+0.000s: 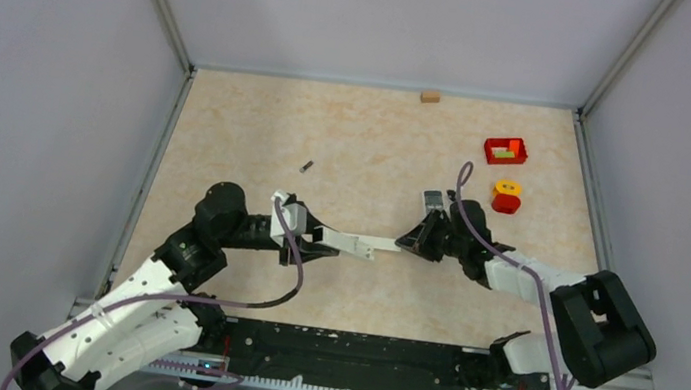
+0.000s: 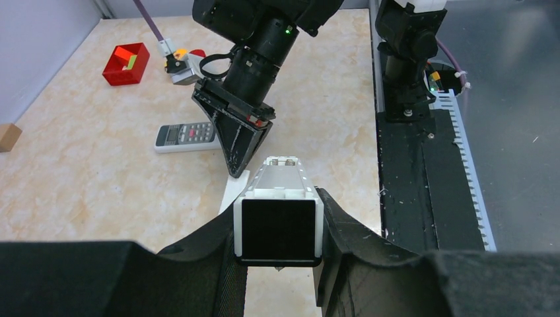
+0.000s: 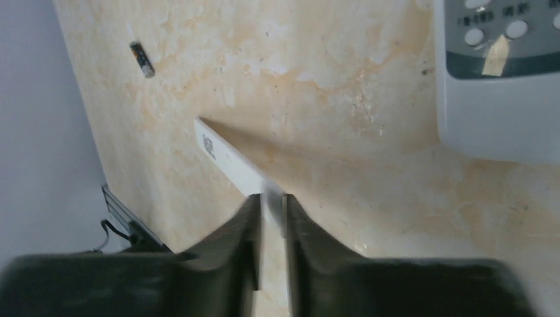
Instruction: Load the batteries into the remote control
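The remote control (image 1: 433, 202) (image 2: 187, 137) (image 3: 502, 79), a small white handset with grey buttons, lies flat on the table just behind my right gripper. One dark battery (image 1: 306, 165) (image 3: 142, 59) lies alone further left. My left gripper (image 1: 324, 237) (image 2: 277, 231) is shut on a long white bar (image 1: 355, 244) (image 2: 279, 198) with a black end face, held level above the table. My right gripper (image 1: 406, 243) (image 2: 238, 170) (image 3: 271, 205) is low over the table, well below the bar, shut on a thin white strip (image 3: 228, 158) (image 2: 232, 195) with a small label.
A red tray (image 1: 505, 152) (image 2: 125, 64) and a yellow-topped red cylinder (image 1: 507, 196) stand at the back right. A small wooden block (image 1: 430, 96) (image 2: 8, 137) sits by the back wall. The black base rail (image 1: 350, 357) runs along the near edge, and walls enclose the table.
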Available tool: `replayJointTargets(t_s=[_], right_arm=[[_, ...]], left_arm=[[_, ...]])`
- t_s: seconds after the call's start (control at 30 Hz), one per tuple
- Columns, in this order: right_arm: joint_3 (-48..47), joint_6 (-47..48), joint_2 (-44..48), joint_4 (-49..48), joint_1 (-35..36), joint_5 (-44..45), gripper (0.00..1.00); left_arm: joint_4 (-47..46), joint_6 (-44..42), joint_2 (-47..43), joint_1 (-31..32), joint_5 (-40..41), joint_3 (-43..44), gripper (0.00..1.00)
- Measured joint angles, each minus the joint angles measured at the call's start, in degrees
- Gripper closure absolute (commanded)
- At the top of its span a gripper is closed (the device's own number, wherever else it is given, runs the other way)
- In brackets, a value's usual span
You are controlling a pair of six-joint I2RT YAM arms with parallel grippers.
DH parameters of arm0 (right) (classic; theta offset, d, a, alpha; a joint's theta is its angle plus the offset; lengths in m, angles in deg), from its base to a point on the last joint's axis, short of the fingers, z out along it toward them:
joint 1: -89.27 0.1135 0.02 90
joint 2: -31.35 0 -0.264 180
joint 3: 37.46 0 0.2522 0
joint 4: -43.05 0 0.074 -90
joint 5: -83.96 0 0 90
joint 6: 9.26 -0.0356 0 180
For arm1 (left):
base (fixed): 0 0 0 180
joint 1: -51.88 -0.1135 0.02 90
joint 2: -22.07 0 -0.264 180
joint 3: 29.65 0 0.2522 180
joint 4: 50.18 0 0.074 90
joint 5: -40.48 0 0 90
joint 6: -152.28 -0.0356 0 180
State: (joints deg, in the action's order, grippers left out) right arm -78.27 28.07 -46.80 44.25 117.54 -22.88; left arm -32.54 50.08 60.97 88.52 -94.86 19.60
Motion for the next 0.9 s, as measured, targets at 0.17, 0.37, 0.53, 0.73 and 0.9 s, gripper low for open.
replayJointTargets(t_s=[0.17, 0.37, 0.53, 0.73, 0.9], right_arm=[[-1.0, 3.6, 1.4, 5.8, 0.1, -0.1, 0.29], [-6.4, 10.4, 11.3, 13.9, 0.1, -1.5, 0.23], [-7.3, 16.8, 21.0, 8.5, 0.2, -12.0, 0.18], [-8.4, 21.4, 22.7, 0.4, 5.3, -24.8, 0.18], [-10.4, 27.9, 20.2, 0.2, 14.0, -29.8, 0.18]], left_arm=[[0.1, -0.4, 0.6, 0.0, -0.7, 0.1, 1.0], [-0.2, -0.4, 1.4, 0.0, -1.8, 0.1, 1.0], [-0.4, 0.3, 3.5, 0.0, -4.0, 0.9, 0.98], [-2.1, 3.2, 6.4, 0.0, -7.4, 2.2, 0.97], [-4.8, 7.2, 7.5, 0.0, -9.3, 2.7, 0.97]])
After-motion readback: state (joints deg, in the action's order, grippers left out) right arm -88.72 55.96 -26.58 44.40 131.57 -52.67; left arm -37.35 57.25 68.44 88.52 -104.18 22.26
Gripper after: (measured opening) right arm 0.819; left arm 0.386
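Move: The open white remote is already in the left gripper, its middle about 4 cm to the right of that hand and level with it. From the right hand, low at the table, it lies some 12 cm back, 9 cm left and 19 cm up. The battery cover, its near end between the right fingers, has its middle 4 cm left of the right hand and 1 cm below; the keypad remote lies 7 cm ahead, 5 cm right, 1 cm below. Open the right gripper wide to let go of the battery cover at the table, lift it about 19 cm, then swing it back and left towards the held remote's free end, turning counter-clockwise some 50 degrees with the fingers tipping up until they stand open around that end. Keep the left grip, easing the remote about 2 cm right. ##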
